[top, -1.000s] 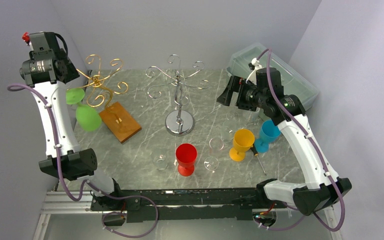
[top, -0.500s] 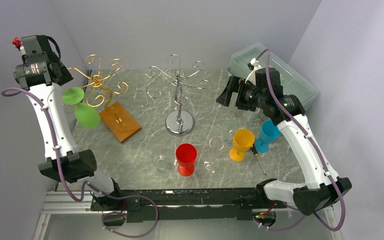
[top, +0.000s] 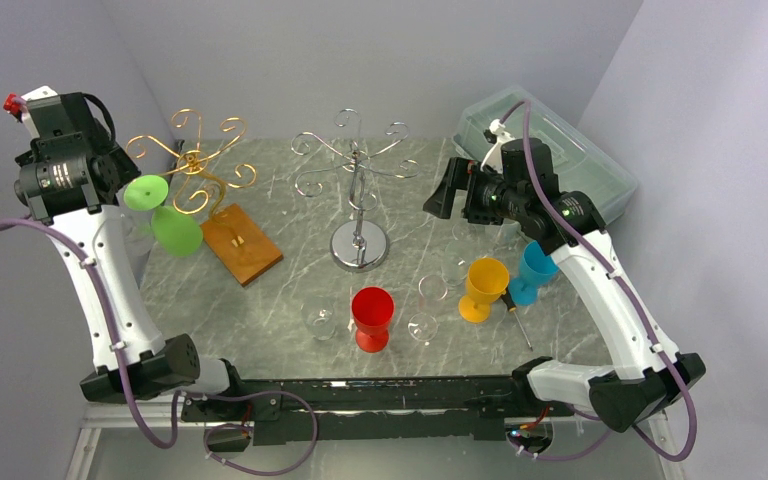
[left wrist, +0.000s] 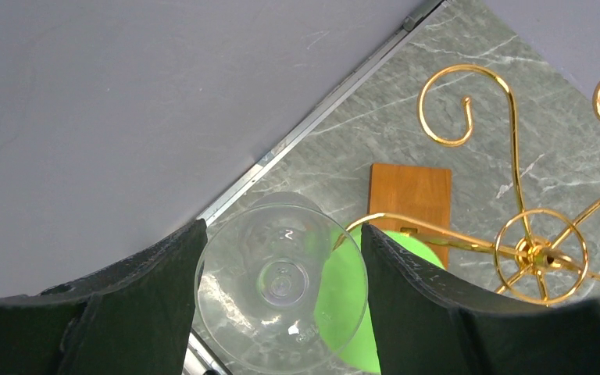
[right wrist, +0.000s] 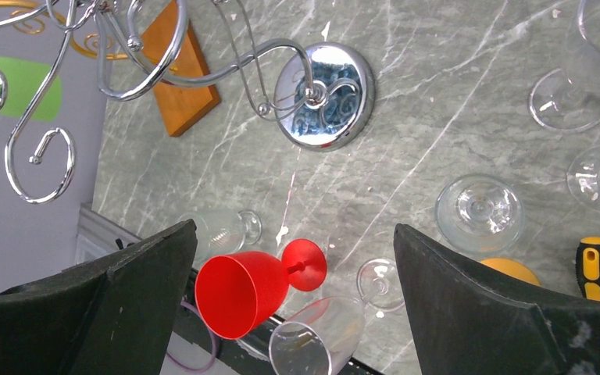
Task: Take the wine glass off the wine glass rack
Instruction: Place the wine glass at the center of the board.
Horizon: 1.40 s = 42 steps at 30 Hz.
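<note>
My left gripper (left wrist: 281,273) is shut on the round foot of a clear wine glass (left wrist: 281,285), which touches both fingers. It is held just left of the gold wine glass rack (left wrist: 539,254), clear of its hooks. In the top view the left gripper (top: 120,195) hovers at the table's far left, beside the gold rack (top: 192,160). A green wine glass (top: 175,232) still hangs upside down from that rack. My right gripper (top: 440,195) is open with nothing between its fingers, to the right of an empty silver rack (top: 357,160). In the right wrist view that gripper (right wrist: 293,258) hangs high above the table.
The gold rack stands on a wooden base (top: 240,243). A red glass (top: 372,318), a yellow glass (top: 483,288), a blue glass (top: 535,268) and several clear glasses (top: 428,292) stand at the front. A screwdriver (top: 516,315) lies by them, and a lidded bin (top: 560,150) sits back right.
My left arm has swung left, away from the gold rack, with the clear glass in its fingers. The right gripper has shifted slightly left toward the silver rack.
</note>
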### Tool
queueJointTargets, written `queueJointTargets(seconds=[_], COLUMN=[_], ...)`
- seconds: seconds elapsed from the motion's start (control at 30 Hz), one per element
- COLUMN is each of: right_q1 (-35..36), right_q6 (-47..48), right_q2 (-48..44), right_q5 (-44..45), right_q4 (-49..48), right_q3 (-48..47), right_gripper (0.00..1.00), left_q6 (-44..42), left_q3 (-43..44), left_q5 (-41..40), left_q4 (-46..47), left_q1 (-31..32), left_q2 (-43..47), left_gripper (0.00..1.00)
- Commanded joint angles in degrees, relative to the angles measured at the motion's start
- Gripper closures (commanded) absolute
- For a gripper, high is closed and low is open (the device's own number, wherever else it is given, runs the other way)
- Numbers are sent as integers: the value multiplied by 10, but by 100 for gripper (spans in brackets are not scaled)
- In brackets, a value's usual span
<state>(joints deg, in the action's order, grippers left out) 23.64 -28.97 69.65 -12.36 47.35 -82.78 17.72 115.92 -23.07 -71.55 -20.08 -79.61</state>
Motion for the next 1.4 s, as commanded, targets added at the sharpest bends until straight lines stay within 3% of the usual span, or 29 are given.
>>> queueJointTargets(seconds=[0.0, 0.63, 1.0, 1.37], right_q1=[12, 85, 160, 269], right_q6=[3, -9, -18, -2], right_q2=[-18, -51, -63, -42], right_q5=[0, 40, 105, 194], right_q4=[-24, -26, -28, -72], right_q3=[0, 26, 35, 13], right_gripper=[0, 0, 0, 0], left_q6=[17, 57, 91, 104], left_q3=[-16, -164, -169, -183], left_q5=[-6, 86, 127, 219], left_q4=[-7, -53, -103, -132], left_q1=[-3, 6, 80, 152], left_q2=[37, 178, 213, 223], left_gripper=[60, 61, 62, 63])
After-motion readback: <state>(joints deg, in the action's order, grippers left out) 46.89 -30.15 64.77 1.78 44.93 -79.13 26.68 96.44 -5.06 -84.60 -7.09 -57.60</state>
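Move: The left hand already holds a clear glass; the front of the board lies back and to its right, where a standing clear glass is some 12 cm back, 35 cm right and 32 cm below, with the red glass about 3 cm nearer the base and 10 cm right of that one. The green glass hangs roughly 6 cm right of the left hand, 2 cm ahead and 12 cm lower. From the right hand, the standing clear glass is about 13 cm back, 26 cm left, 22 cm down. Left hand carries its glass back and down, then 14 cm right towards the standing glass; empty right eases back-left. ##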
